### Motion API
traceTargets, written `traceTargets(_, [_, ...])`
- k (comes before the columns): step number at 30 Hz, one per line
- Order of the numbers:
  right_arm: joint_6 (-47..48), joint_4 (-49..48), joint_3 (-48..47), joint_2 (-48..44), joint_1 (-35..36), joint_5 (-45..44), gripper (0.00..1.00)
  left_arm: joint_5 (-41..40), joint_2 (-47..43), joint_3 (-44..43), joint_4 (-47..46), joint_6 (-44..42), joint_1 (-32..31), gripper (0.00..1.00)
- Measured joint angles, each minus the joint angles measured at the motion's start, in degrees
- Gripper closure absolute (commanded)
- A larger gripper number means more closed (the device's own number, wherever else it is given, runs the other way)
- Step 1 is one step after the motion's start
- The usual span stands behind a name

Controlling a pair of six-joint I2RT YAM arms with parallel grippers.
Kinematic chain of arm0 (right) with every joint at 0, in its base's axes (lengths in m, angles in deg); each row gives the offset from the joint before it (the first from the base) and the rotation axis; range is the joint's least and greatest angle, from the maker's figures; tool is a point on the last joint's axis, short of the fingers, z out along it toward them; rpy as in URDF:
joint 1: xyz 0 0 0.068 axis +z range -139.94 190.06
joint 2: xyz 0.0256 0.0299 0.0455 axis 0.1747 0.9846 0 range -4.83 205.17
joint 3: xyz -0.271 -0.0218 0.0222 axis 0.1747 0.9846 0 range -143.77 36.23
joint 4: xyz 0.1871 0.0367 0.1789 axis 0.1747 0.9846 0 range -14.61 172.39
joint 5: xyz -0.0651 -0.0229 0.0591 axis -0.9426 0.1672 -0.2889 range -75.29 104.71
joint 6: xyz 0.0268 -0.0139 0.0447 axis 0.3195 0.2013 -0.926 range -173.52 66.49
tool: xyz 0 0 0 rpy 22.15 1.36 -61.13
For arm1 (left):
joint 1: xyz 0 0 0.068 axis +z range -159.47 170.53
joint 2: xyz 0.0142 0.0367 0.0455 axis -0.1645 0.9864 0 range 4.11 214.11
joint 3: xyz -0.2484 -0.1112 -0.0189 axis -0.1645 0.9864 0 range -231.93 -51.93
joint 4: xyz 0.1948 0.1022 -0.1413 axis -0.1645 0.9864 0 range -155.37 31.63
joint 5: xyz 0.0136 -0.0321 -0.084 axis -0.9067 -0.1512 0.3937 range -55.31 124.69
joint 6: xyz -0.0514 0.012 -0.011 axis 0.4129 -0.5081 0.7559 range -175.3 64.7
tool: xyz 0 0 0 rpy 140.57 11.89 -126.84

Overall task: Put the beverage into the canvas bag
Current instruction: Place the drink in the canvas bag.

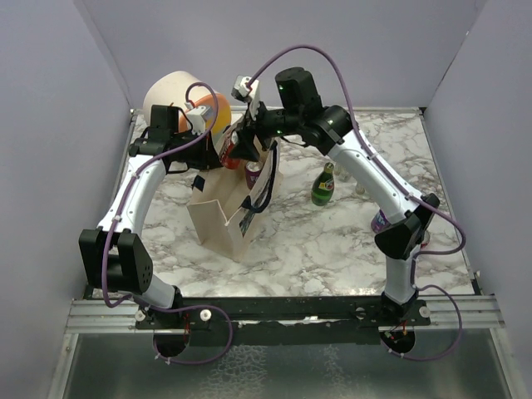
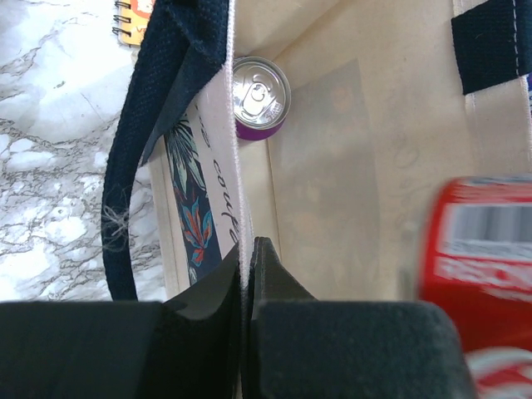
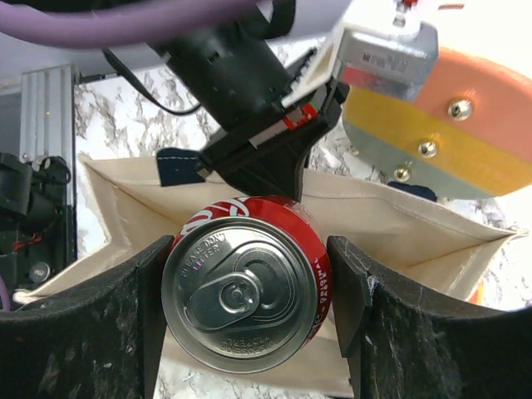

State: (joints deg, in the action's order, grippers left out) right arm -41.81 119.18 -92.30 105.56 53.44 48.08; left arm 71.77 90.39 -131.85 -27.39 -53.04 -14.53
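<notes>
The canvas bag [image 1: 223, 223] stands on the marble table with its mouth open. My left gripper [image 2: 249, 249] is shut on the bag's near rim [image 2: 233, 125], beside a navy handle [image 2: 133, 166]. The beverage, a red cola can [image 3: 249, 278], is upright between the fingers of my right gripper [image 3: 249, 287], which is shut on it over the bag's open mouth. In the left wrist view the red can [image 2: 482, 258] shows blurred at the right, over the bag's inside. A purple can [image 2: 260, 93] stands on the bag's floor.
The cream-and-orange drum [image 1: 170, 91] lies behind the bag, close to both wrists. A green bottle [image 1: 323, 184] stands to the bag's right, and a purple-labelled bottle [image 1: 381, 221] is by the right arm's elbow. A spiral notebook [image 2: 133, 21] lies beside the bag.
</notes>
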Motion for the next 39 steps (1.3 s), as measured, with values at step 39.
traceTargets(39, [22.7,16.6,1.8,14.6,-0.3,-2.1,0.99,1.3,0.0,0.0,-0.1,0.2,0.2,1.00])
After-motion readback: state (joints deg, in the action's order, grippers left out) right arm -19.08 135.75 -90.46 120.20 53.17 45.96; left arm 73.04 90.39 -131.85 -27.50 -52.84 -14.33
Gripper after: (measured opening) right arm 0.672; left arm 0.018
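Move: The right hand holds the red can above the open canvas bag, whose middle lies about 4 cm ahead, 1 cm left and 23 cm below. The purple can on the bag's floor is some 10 cm ahead, 2 cm right and 28 cm down; the bag's right handle, 3 cm ahead, 7 cm right and 14 cm down. From the left hand, pinching the left rim, the bag's middle is level ahead, 5 cm right and 12 cm below. Down through the bag's mouth, nearly straight, the right hand lowers the red can some 18 cm towards the floor beside the purple can, with no pause. On the way the wrist tips the fingers about 25 degrees farther downward and swings slightly counter-clockwise, grip unchanged. The left hand keeps its pinch on the left rim, holding the bag open. ##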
